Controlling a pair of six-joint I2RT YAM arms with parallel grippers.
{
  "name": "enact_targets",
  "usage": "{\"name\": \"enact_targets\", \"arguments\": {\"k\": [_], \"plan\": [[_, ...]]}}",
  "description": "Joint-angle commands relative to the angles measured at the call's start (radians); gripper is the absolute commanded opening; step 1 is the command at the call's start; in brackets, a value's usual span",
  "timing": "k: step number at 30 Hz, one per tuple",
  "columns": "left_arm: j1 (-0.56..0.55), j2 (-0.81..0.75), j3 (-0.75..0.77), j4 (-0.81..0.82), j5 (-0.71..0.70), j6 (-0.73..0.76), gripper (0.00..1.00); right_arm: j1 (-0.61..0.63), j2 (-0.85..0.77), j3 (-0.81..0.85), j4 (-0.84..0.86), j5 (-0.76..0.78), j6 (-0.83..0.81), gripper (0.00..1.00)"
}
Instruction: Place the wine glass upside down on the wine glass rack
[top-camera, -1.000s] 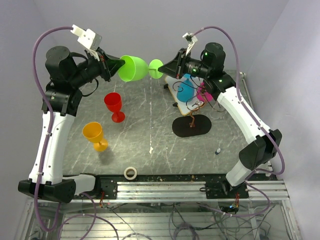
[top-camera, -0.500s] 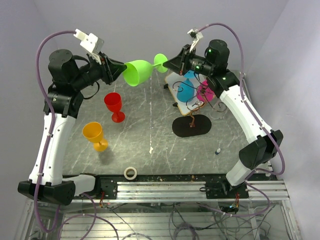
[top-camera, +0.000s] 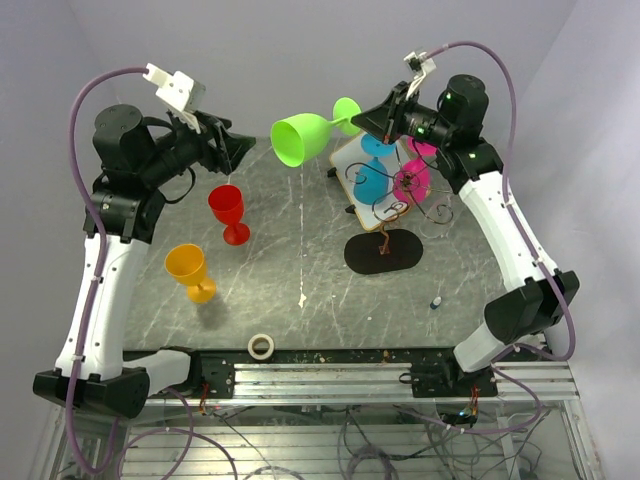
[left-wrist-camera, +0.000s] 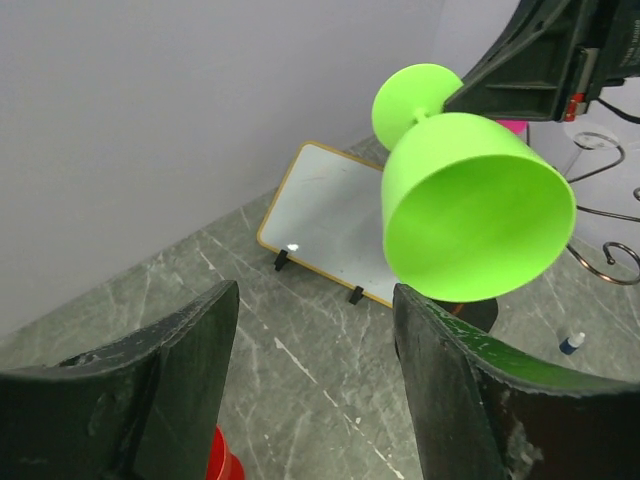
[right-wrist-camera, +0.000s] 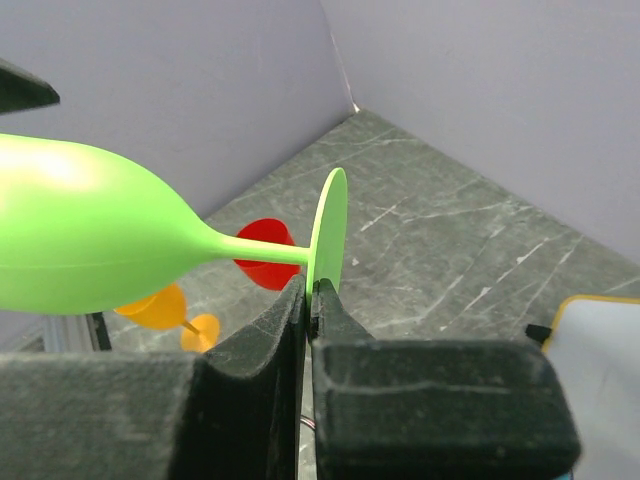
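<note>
The green wine glass (top-camera: 303, 138) hangs sideways in the air above the back of the table, its mouth toward the left arm. My right gripper (top-camera: 366, 119) is shut on the rim of the glass's round foot (right-wrist-camera: 330, 232), pinched between both pads. My left gripper (top-camera: 236, 151) stands open a short way left of the bowl, touching nothing; in its wrist view the bowl (left-wrist-camera: 470, 205) floats ahead of the spread fingers (left-wrist-camera: 465, 395). The wine glass rack (top-camera: 384, 250), dark wire scrolls on a black oval base, stands below the right gripper with a blue glass (top-camera: 371, 181) and a pink glass (top-camera: 412, 182) hanging on it.
A red glass (top-camera: 228, 209) and an orange glass (top-camera: 189, 271) stand upright on the left of the grey marble table. A white board with a wooden rim (left-wrist-camera: 330, 220) stands behind the rack. A tape roll (top-camera: 261, 346) and a small bottle (top-camera: 437, 301) lie near the front.
My left gripper has opened and let go of the bowl, staying almost in place. The right gripper, shut on the foot, has carried the green glass right and up.
</note>
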Motion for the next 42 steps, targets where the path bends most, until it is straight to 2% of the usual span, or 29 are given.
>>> {"name": "enact_targets", "arguments": {"k": [1, 11, 18, 23, 32, 42], "plan": [[-0.003, -0.029, 0.0, -0.018, -0.077, 0.051, 0.74, -0.001, -0.038, 0.047, -0.051, -0.007, -0.13, 0.0], [0.009, -0.033, 0.016, -0.039, -0.22, 0.057, 0.82, 0.008, -0.058, 0.146, -0.272, -0.133, -0.464, 0.0], [0.02, -0.034, 0.016, -0.046, -0.253, 0.046, 0.91, 0.111, -0.091, 0.204, -0.542, -0.093, -0.855, 0.0], [0.027, -0.034, 0.007, -0.043, -0.232, 0.034, 0.95, 0.175, -0.101, 0.212, -0.688, -0.077, -1.037, 0.0], [0.043, -0.027, -0.002, -0.044, -0.203, 0.032, 0.95, 0.295, -0.105, 0.246, -0.803, 0.24, -1.223, 0.0], [0.054, -0.013, -0.009, -0.037, -0.179, 0.028, 0.95, 0.308, -0.142, 0.217, -0.864, 0.342, -1.361, 0.0]]}}
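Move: The green glass is already pinched by its foot in my right hand, bowl out to the left. The rack's free left hook lies about 9 cm back from that hand, some 3 cm to its right and 8 cm below. The blue glass hangs roughly 4 cm back, 6 cm right and 13 cm lower; the pink one is equally far back and low, but 15 cm right. From my empty left hand the hook is some 26 cm right, 3 cm back and 11 cm below. I keep the foot pinched in my right hand and roll and tip that wrist some 65 degrees, swinging the bowl downward, while I draw the hand back about 10 cm, rising slightly at first and then sinking to finish roughly 4 cm lower, close over the rack's free left hook. My left hand opens wider and backs off about 5 cm left, turning slightly counter-clockwise. ##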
